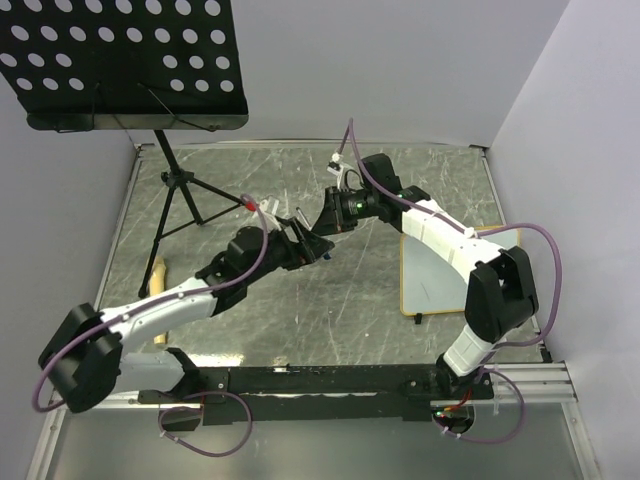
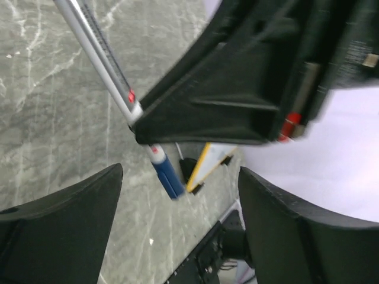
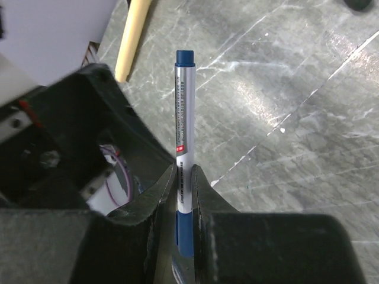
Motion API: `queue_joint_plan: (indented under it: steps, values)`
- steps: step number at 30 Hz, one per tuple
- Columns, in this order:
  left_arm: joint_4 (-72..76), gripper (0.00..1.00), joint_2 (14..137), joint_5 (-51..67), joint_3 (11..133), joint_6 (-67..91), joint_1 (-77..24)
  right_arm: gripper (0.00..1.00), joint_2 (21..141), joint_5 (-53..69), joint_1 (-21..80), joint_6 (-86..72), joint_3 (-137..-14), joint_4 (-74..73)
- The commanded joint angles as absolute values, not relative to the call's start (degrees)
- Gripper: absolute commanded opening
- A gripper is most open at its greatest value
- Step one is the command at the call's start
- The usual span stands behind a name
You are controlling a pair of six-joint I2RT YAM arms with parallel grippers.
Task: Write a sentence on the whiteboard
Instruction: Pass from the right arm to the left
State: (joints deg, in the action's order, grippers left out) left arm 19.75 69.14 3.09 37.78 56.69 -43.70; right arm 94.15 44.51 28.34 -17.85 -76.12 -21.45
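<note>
My right gripper [image 3: 183, 177] is shut on a whiteboard marker [image 3: 183, 118], a white barrel with blue ends, held above the table. In the top view the right gripper [image 1: 322, 225] meets my left gripper [image 1: 300, 240] at mid-table. My left gripper [image 2: 180, 225] is open and empty. The marker's blue end [image 2: 167, 174] hangs just ahead of the gap between its fingers, untouched. The whiteboard [image 1: 440, 285] lies flat at the right, partly under the right arm. Its tan edge shows in the left wrist view [image 2: 213, 158]. The part I see is blank; no sentence shows.
A black perforated music-stand tray [image 1: 120, 60] stands at the back left, its tripod legs [image 1: 185, 195] on the table. A tan wooden stick [image 1: 158, 272] lies near the left arm; it also shows in the right wrist view [image 3: 133, 35]. A black rail [image 1: 330, 380] runs along the near edge.
</note>
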Motion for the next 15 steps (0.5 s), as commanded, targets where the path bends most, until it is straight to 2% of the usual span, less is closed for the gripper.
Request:
queue_joint_plan:
  steps: [1,5,7,9,10,12,15]
  values:
    - [21.6,0.79,72.6,-2.7,42.6,54.8,-45.5,0.13,90.5,46.6,27.2,-20.1,-75.6,-17.9]
    - [20.0,0.63,74.3,-3.4,44.5,53.2,-45.9,0.13,90.8,47.6,26.9,-20.8,-75.1,-17.2]
    - [19.3,0.58,74.7,-3.6,44.7,52.7,-45.9,0.13,91.0,47.7,26.8,-20.9,-75.1,-17.1]
    - [19.4,0.47,75.1,-3.2,44.8,52.5,-45.9,0.13,91.1,47.8,26.7,-21.1,-75.1,-17.0]
    - [19.3,0.35,75.2,-2.9,44.9,52.4,-45.9,0.13,91.1,47.7,26.7,-21.2,-75.0,-17.0]
    - [19.1,0.25,75.7,-2.2,45.2,52.4,-45.9,0.13,91.0,47.6,26.7,-21.2,-75.0,-16.9]
    - [19.3,0.19,75.8,-1.2,44.7,52.2,-45.9,0.14,90.9,47.5,26.5,-21.4,-75.0,-16.7]
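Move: The marker is already in the right hand, standing steeply. Its middle is about 2 cm ahead of the left hand, 1 cm to its left and 3 cm above, and the blue lower end drops between the open left fingers. The right fingertips are about 2 cm ahead of the left hand and 1 cm above it. The stand's foot lies some 13 cm ahead, 5 cm left and 16 cm below. From the right hand, the marker's middle is level fore and aft, about 1 cm left and 2 cm up. The left hand eases about 2 cm forward, with roughly 1 cm to the right and 1 cm down, bringing its fingers around the marker's blue lower end just below the right fingertips. As it goes, its wide-open fingers close most of the way and pinch the marker there, the wrist turning only about 5 degrees, while the right hand keeps its grip nearly in place. ##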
